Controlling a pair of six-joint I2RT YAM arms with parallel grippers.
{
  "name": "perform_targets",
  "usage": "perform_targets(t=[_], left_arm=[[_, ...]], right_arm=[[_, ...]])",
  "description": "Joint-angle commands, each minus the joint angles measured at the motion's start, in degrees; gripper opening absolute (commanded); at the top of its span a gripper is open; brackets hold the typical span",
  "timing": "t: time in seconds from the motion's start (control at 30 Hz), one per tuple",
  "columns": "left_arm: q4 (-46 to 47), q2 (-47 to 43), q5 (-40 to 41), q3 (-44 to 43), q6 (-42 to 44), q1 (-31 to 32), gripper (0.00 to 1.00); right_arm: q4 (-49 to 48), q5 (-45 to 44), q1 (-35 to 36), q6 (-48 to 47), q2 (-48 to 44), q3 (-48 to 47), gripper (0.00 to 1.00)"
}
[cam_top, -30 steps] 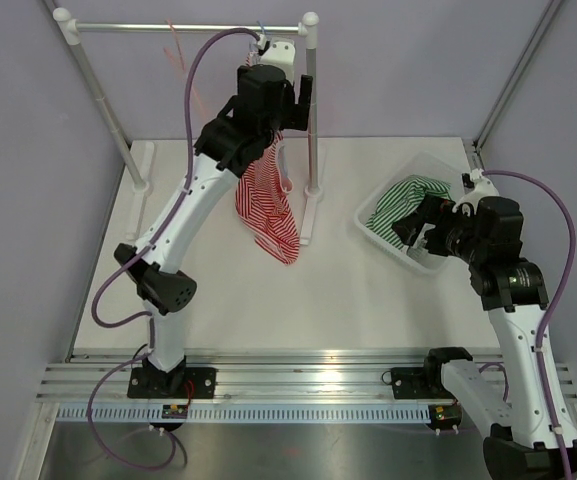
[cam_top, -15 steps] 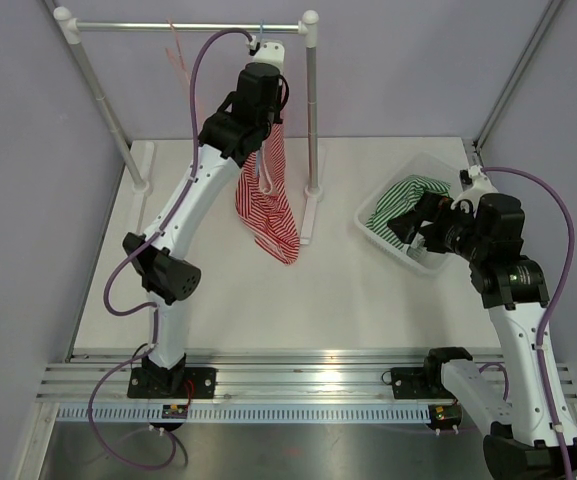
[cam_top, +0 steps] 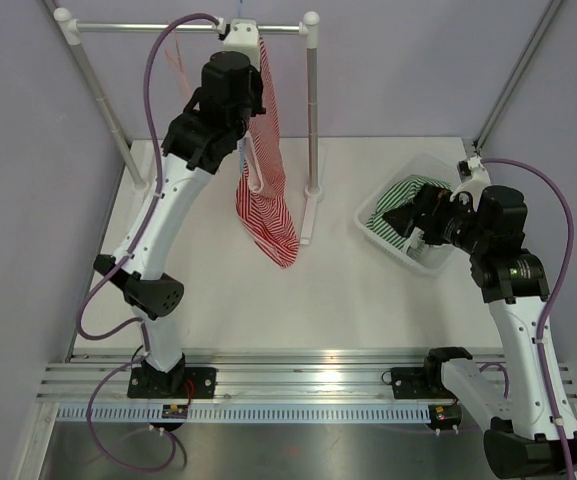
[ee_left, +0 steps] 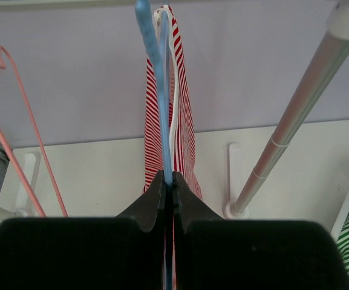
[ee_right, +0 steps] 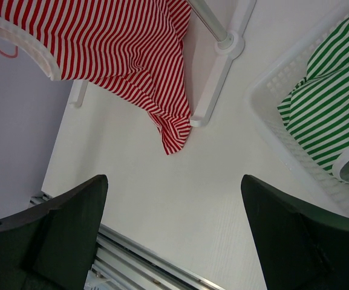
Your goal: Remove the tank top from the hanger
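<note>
A red-and-white striped tank top (cam_top: 266,200) hangs on a blue hanger (ee_left: 156,72), with its hem drooping to the table. My left gripper (cam_top: 240,45) is up at the rack's rail. In the left wrist view (ee_left: 168,181) it is shut on the blue hanger's thin bar, and the top (ee_left: 183,121) hangs just past the fingers. My right gripper (cam_top: 400,222) is open and empty over the table beside the basket, well right of the top. In the right wrist view (ee_right: 174,181) the top (ee_right: 101,48) is at the upper left.
A white basket (cam_top: 400,258) with a green-striped garment (cam_top: 413,192) sits at the right. A pink hanger (cam_top: 176,50) hangs on the rail (cam_top: 148,27). The rack's right post (cam_top: 311,110) and its base (cam_top: 308,215) stand just right of the top.
My left gripper has risen and moved left, up to the rail, carrying the hanger and top with it. The top now hangs higher and straighter. The right gripper shifted slightly left.
</note>
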State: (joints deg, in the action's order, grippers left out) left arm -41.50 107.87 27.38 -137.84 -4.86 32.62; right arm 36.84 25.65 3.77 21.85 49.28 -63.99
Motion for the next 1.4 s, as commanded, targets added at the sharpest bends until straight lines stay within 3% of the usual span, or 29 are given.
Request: perform_targets(t=[0.0,0.13,0.3,0.37,0.5,0.67,0.73,0.97,1.07,1.17,1.23,1.33,1.37], left_arm=[[2.5,-6.3,-2.2,-1.6,-1.2,0.0,0.0],[-2.8,-10.5,-6.1,-0.1,-4.3,0.0,0.0],[-3.8,-24.2,-16.8,15.6,-10.3,0.1,0.0],[-2.1,-28.7,-20.2,21.5,-11.7,0.1,0.0],[1.2,-38.4,-26.1,35.8,-15.9,0.8,0.0],[4.6,-49.6,-31.2,48.7,-19.1,1.5,0.0],[5.8,-51.9,-33.9,53.4,-20.4,1.7,0.0],[7.5,-60.6,-39.9,62.6,-22.1,1.7,0.0],[7.8,-62.7,-41.5,64.1,-22.6,1.7,0.0],[7.0,-63.4,-42.5,65.3,-22.1,1.7,0.0],[6.6,-63.8,-41.9,65.9,-21.7,1.7,0.0],[5.8,-64.3,-40.7,66.2,-21.0,1.7,0.0],[5.6,-64.3,-40.5,66.0,-20.6,1.7,0.0]], right_arm=[[-4.2,3.0,0.4,0.9,0.7,-2.6,0.99],[-8.5,8.8,0.4,1.7,1.8,-1.9,1.0],[-23.4,22.7,0.9,9.0,7.5,0.3,1.0],[-29.5,23.0,3.1,11.7,11.0,0.2,1.0],[-26.6,13.4,13.9,6.0,18.0,-6.5,1.0],[-32.6,0.5,24.3,4.3,24.4,-9.8,1.0],[-32.8,-4.0,26.3,2.6,26.3,-11.5,1.0],[-34.5,-6.4,29.7,0.8,33.6,-17.4,0.95],[-33.9,-5.6,30.5,0.5,36.1,-19.1,0.86],[-33.5,-4.1,31.0,0.2,37.7,-20.4,0.67],[-33.1,-3.6,31.2,0.1,38.4,-20.8,0.46],[-33.1,-3.6,31.3,-0.2,38.6,-20.7,0.26],[-32.4,-4.0,31.4,-0.4,38.6,-20.7,0.01]])
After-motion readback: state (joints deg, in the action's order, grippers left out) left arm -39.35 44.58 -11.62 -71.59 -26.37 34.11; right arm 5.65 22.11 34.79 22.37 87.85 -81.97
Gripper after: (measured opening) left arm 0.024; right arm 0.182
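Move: The hanging red-striped tank top has its middle about 9 cm ahead of my left hand, 4 cm right and 20 cm below; my left fingers already pinch its blue hanger. The pink hanger is some 15 cm left and 5 cm ahead, and the right rack post about 15 cm right and 10 cm ahead. From my open right hand, the tank top is roughly 28 cm ahead, 29 cm left and 6 cm lower, and the basket 18 cm ahead, 8 cm right and 27 cm below. Keeping my pinch on the blue hanger, I raise my left hand about 4 cm, then draw it back nearly 30 cm and down, away from the rail, swinging clockwise some 35 degrees and dropping its left side. My right hand sweeps left and somewhat forward to meet it, and only there do its fingers close, pinching the tank top's far shoulder strap beside the hanger wire. ##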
